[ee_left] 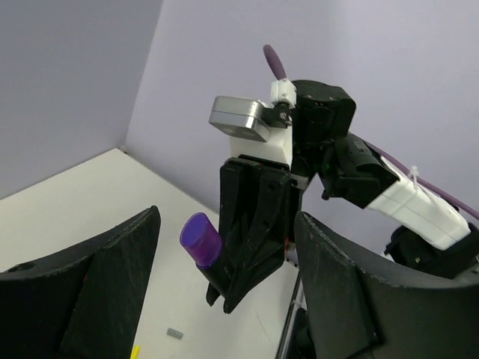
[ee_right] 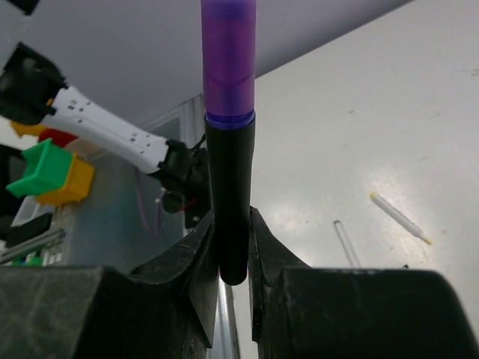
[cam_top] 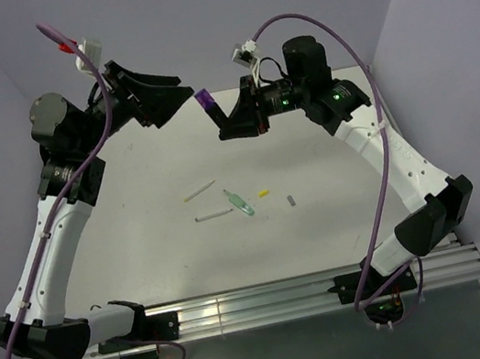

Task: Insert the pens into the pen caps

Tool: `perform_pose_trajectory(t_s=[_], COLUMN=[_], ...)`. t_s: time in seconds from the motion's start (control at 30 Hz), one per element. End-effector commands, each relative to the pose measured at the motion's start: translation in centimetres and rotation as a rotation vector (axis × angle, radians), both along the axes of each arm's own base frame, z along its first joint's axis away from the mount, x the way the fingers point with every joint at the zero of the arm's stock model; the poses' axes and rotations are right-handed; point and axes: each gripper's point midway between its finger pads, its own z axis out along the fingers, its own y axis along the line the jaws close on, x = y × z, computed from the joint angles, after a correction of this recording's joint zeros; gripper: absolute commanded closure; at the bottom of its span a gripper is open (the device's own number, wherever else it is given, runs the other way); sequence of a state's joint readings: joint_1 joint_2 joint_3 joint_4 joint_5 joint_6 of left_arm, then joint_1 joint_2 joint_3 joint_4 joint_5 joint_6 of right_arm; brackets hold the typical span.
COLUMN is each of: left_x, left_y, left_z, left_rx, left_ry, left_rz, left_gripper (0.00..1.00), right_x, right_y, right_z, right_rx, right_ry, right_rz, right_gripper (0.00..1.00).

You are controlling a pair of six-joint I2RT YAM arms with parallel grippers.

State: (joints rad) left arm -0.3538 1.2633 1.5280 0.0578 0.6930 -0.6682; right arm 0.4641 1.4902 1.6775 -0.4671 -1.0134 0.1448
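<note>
My right gripper (cam_top: 232,125) is shut on the black pen (ee_right: 228,202) and holds it up in the air. A purple cap (cam_top: 206,100) sits on the pen's free end and also shows in the left wrist view (ee_left: 199,238) and the right wrist view (ee_right: 228,60). My left gripper (cam_top: 171,94) is open and empty, just left of the purple end, apart from it. On the table lie the pale yellow-white pen (cam_top: 199,189), the grey-white pen (cam_top: 213,214), the green pen (cam_top: 239,202), the yellow cap (cam_top: 264,193) and the grey cap (cam_top: 291,199).
Purple cables loop above both arms. An aluminium rail (cam_top: 253,307) runs along the table's near edge. Walls close the back and both sides.
</note>
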Motion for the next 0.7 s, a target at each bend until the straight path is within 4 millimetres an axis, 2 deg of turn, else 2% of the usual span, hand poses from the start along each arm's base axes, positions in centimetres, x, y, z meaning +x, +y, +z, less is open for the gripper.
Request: perform_pose_trajectory(t_s=[0.0, 0.17, 0.33, 0.67], left_x=[-2.2, -2.9, -2.7, -2.7], left_y=[-0.5, -0.7, -1.0, -1.2], left_z=[0.5, 0.0, -0.9, -0.4], left_rx=[-0.015, -0.044, -0.074, -0.126], left_ry=[-0.044, -0.021, 0.027, 0.041], left_rz=[-0.128, -0.187, -0.212, -0.249], left_gripper=[0.25, 0.3, 0.34, 0.43], right_x=[-3.3, -4.3, -4.7, -4.6], right_y=[-0.5, -0.6, -0.5, -0.2], right_z=[3.2, 3.7, 4.0, 3.7], right_rx=[0.089, 0.113, 0.135, 0.146], right_ry=[-0.075, -0.063, -0.044, -0.009], right_rz=[0.12, 0.161, 0.186, 0.196], right_gripper=[1.0, 1.0, 1.0, 1.0])
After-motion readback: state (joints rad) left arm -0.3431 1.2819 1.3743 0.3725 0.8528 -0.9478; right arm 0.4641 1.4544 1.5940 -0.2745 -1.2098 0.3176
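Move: The purple cap sits on top of the black pen that my right hand already grips. From my left hand the cap is about 5 cm to the right, 2 cm ahead and 3 cm lower. The black pen barrel lies about 6 cm to its right, level fore and aft and some 8 cm below. From my right hand the cap stands roughly 7 cm up, 3 cm ahead and 3 cm to the left. I draw my right hand back about 3.5 cm and slightly up, swinging it some 10 degrees counter-clockwise and keeping its grip on the black barrel. My left hand sinks nearly 3 cm, then rises about 1 cm, easing back and to the right while turning clockwise some 10 degrees to face the purple cap. Its open fingers close part way, still clear of the cap. ##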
